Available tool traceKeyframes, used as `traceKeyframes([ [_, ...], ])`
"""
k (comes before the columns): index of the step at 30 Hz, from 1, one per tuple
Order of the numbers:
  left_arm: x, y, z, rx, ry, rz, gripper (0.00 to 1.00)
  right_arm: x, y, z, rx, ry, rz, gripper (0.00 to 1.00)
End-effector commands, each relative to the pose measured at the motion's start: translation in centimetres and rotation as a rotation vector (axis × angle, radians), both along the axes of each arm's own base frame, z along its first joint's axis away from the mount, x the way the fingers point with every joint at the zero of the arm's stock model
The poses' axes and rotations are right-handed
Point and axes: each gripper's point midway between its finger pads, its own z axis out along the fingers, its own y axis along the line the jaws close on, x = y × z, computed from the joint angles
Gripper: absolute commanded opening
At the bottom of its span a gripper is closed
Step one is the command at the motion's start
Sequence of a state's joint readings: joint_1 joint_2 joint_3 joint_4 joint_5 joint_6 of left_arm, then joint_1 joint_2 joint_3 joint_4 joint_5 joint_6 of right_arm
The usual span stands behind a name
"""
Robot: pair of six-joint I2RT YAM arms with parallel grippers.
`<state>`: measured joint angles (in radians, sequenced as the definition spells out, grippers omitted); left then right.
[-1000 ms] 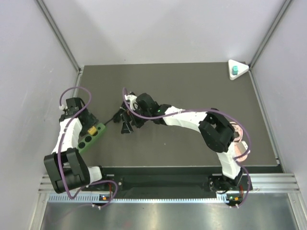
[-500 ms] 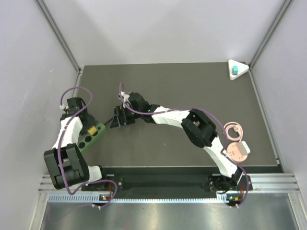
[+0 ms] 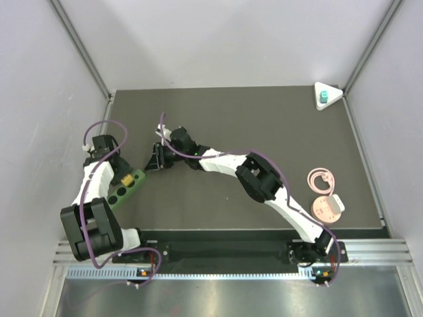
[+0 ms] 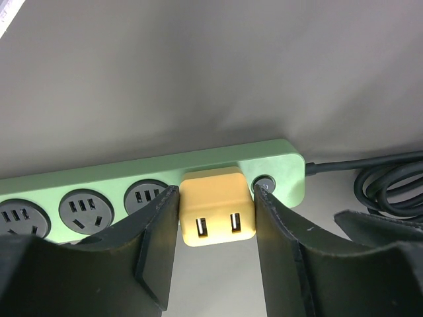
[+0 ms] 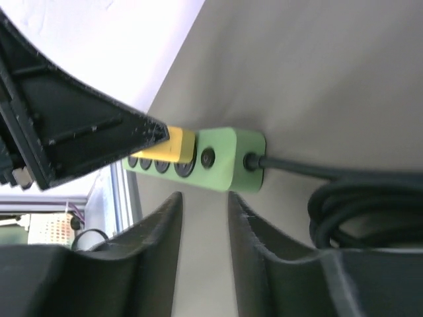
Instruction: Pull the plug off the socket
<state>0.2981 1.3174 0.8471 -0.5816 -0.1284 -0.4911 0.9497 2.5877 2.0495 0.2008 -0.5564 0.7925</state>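
Note:
The teal plug point(image 3: 323, 98) sits in the white triangular socket point(image 3: 330, 94) at the table's far right corner, well away from both arms. My left gripper point(image 4: 217, 193) is at the green power strip point(image 4: 99, 191), shut on a yellow cube point(image 4: 217, 210) plugged into it, with a finger pressed against each side. My right gripper point(image 5: 205, 218) hovers just off the strip's cable end point(image 5: 225, 157). Its jaws are open a narrow way with nothing between them. From above, the left gripper point(image 3: 123, 177) and right gripper point(image 3: 153, 160) are close together at mid-left.
A black cable point(image 5: 344, 205) runs from the strip and coils beside my right gripper. A pink disc point(image 3: 326, 207) and a pink ring point(image 3: 320, 178) lie at the right. Grey walls enclose the dark table point(image 3: 251, 125) on three sides.
My right arm has swung left toward the strip's cable end and its jaws have narrowed. The left jaws have closed in on the yellow cube.

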Motion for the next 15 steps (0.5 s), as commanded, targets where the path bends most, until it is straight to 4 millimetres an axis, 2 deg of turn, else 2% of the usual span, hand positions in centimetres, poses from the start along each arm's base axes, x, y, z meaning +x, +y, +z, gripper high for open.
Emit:
traceKeyframes([
  [1, 0.2, -0.3, 0.2, 0.001, -0.020, -0.024, 0.28, 0.0, 2.6, 4.6, 0.144, -0.051, 0.019, 0.29],
  [2, 0.2, -0.2, 0.3, 0.002, -0.021, -0.024, 0.26, -0.1, 2.8, 3.8, 0.140, -0.044, 0.021, 0.26],
  [4, 0.1, -0.2, 0.4, 0.006, -0.020, -0.029, 0.20, -0.4, 3.5, 4.0, 0.152, -0.045, 0.020, 0.18],
  [5, 0.0, -0.2, 0.4, 0.007, -0.017, -0.031, 0.18, -0.5, 3.7, 3.3, 0.145, -0.041, 0.011, 0.15],
  [6, -0.1, -0.2, 0.5, 0.012, -0.015, -0.033, 0.12, -0.8, 4.0, 3.1, 0.144, -0.036, 0.009, 0.10],
  [9, -0.2, -0.2, 0.4, 0.014, -0.005, -0.039, 0.03, -1.1, 4.8, 2.1, 0.139, -0.016, -0.006, 0.01],
  [10, -0.3, -0.2, 0.4, 0.009, -0.002, -0.040, 0.00, -1.2, 5.2, 1.7, 0.141, -0.015, -0.003, 0.00],
  [15, -0.5, -0.4, 0.4, 0.001, 0.006, -0.050, 0.00, -1.9, 5.6, -0.1, 0.116, -0.005, -0.011, 0.00],
])
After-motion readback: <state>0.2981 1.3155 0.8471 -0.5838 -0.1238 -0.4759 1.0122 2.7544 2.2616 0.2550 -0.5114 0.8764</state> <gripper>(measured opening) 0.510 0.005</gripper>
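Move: The green socket strip's cord end lies roughly 6 cm to the right hand's left, 3 cm back and 5 cm below; from the left hand this end is about 3 cm ahead, 4 cm right and 3 cm below. From the right hand, the yellow plug sits some 10 cm left, 6 cm back and 2 cm below. The bundled black cord's middle is about 11 cm ahead, 6 cm right and 5 cm below that hand. Towards the cord end of the green socket strip, beside the plug, the right hand travels about 5 cm left, curving back some 1.5 cm; it rises slightly, then dips at the end, while its part-open fingers shut fully on nothing. The left hand stays in place and keeps its pinch on the yellow plug. ##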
